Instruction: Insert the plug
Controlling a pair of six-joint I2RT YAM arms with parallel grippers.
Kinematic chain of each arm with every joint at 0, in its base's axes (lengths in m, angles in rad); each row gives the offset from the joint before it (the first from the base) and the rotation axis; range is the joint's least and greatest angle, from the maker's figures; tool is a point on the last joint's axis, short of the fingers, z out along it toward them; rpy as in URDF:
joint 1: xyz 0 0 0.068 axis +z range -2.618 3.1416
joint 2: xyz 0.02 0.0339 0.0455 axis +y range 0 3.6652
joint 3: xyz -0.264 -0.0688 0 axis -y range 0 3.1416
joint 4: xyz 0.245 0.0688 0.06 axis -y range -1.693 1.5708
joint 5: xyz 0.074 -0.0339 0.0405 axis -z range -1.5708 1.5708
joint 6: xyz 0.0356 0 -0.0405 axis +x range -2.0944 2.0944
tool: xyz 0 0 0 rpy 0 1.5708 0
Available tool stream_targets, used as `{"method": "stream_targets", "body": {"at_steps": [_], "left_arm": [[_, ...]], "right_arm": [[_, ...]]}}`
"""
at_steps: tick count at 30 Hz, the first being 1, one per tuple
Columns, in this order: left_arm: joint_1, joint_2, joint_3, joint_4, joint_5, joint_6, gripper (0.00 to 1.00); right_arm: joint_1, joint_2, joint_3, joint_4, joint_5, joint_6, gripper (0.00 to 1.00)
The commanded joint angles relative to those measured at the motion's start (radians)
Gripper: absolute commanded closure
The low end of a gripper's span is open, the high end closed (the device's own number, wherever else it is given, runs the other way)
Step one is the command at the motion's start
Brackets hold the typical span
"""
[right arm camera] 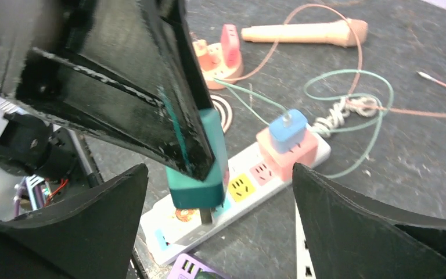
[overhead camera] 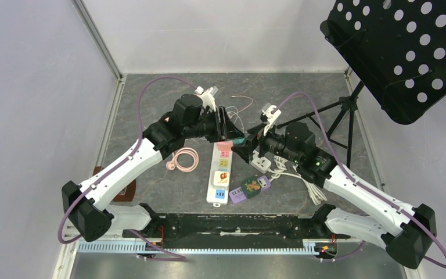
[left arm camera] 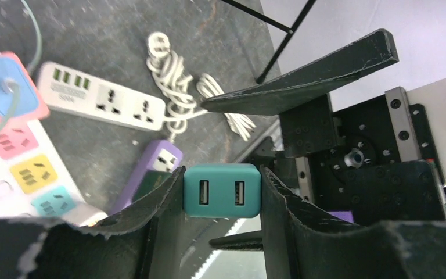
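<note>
The plug (left arm camera: 222,190) is a teal charger block with two USB ports. My left gripper (left arm camera: 222,179) is shut on it, one finger pressed flat on each side. In the right wrist view the plug (right arm camera: 206,186) hangs with its prongs pointing down, a little above the white power strip (right arm camera: 168,224) with coloured sockets. My right gripper (right arm camera: 219,170) stands wide open on either side of the plug, touching nothing. From above, both grippers meet over the strip's far half (overhead camera: 220,171), left gripper (overhead camera: 226,125) and right gripper (overhead camera: 245,145) close together.
A pink adapter (right arm camera: 287,152) with a blue plug fills the strip's far end. A second white strip (left arm camera: 101,104), a purple adapter (overhead camera: 250,187) and a white cable bundle (overhead camera: 302,180) lie to the right. A coiled pink cable (overhead camera: 184,158) lies left. A black music stand (overhead camera: 406,52) overhangs the back right.
</note>
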Motion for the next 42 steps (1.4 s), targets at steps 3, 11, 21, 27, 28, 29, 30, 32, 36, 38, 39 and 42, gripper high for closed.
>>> {"method": "stream_targets", "body": {"at_steps": [3,11,21,27,28,29,30,32,36,38,39,42], "left_arm": [[-0.022,0.060,-0.024,0.166,-0.138,0.277,0.98],[-0.112,0.262,-0.009,0.263,-0.218,0.404,0.98],[-0.237,0.473,0.049,0.224,-0.420,0.488,0.98],[-0.255,0.533,0.072,0.222,-0.515,0.581,0.98],[-0.255,0.533,0.070,0.229,-0.522,0.602,0.98],[-0.257,0.530,0.067,0.238,-0.522,0.613,0.98],[-0.255,0.527,0.068,0.246,-0.521,0.623,0.98],[-0.257,0.521,0.069,0.256,-0.522,0.630,0.98],[-0.256,0.508,0.060,0.285,-0.525,0.628,0.98],[-0.256,0.508,0.058,0.291,-0.524,0.627,0.98],[-0.257,0.508,0.060,0.291,-0.524,0.629,0.98],[-0.258,0.501,0.063,0.299,-0.523,0.640,0.98]], "right_arm": [[-0.005,-0.097,0.046,-0.210,0.331,0.116,0.08],[-0.033,-0.090,0.147,-0.679,0.856,0.364,0.29],[-0.164,-0.092,0.084,-0.747,0.745,0.470,0.30],[-0.189,-0.099,0.069,-0.740,0.705,0.466,0.30],[-0.189,-0.100,0.069,-0.739,0.703,0.466,0.30],[-0.191,-0.101,0.068,-0.739,0.702,0.466,0.30],[-0.191,-0.103,0.068,-0.739,0.702,0.466,0.30],[-0.194,-0.106,0.063,-0.739,0.699,0.466,0.30],[-0.197,-0.114,0.057,-0.739,0.696,0.466,0.30],[-0.199,-0.117,0.053,-0.739,0.696,0.465,0.30],[-0.199,-0.119,0.051,-0.739,0.694,0.468,0.30],[-0.201,-0.122,0.047,-0.739,0.693,0.467,0.30]]}}
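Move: The teal plug adapter is already in the left fingers. The small white power strip it is carried to lies about 6 cm ahead of the left hand, 7 cm to its right and some 26 cm below. The pink adapter stands about 10 cm ahead and 3 cm left, the purple strip 6 cm back and 6 cm right, the coiled white cord 6 cm ahead and 17 cm right, all similarly low. From the empty right hand the white strip is some 5 cm ahead, 5 cm right and 24 cm down. Downward by about 19 cm, and some 5 cm forward and 6 cm right, the left hand carries the teal adapter to just above the small white power strip, tipping its fingers more steeply down and keeping its grip. The already opened right hand swings away to the right, sinking as it goes, turns clockwise and narrows its fingers partway, ending over the coiled cord's side of the table. ##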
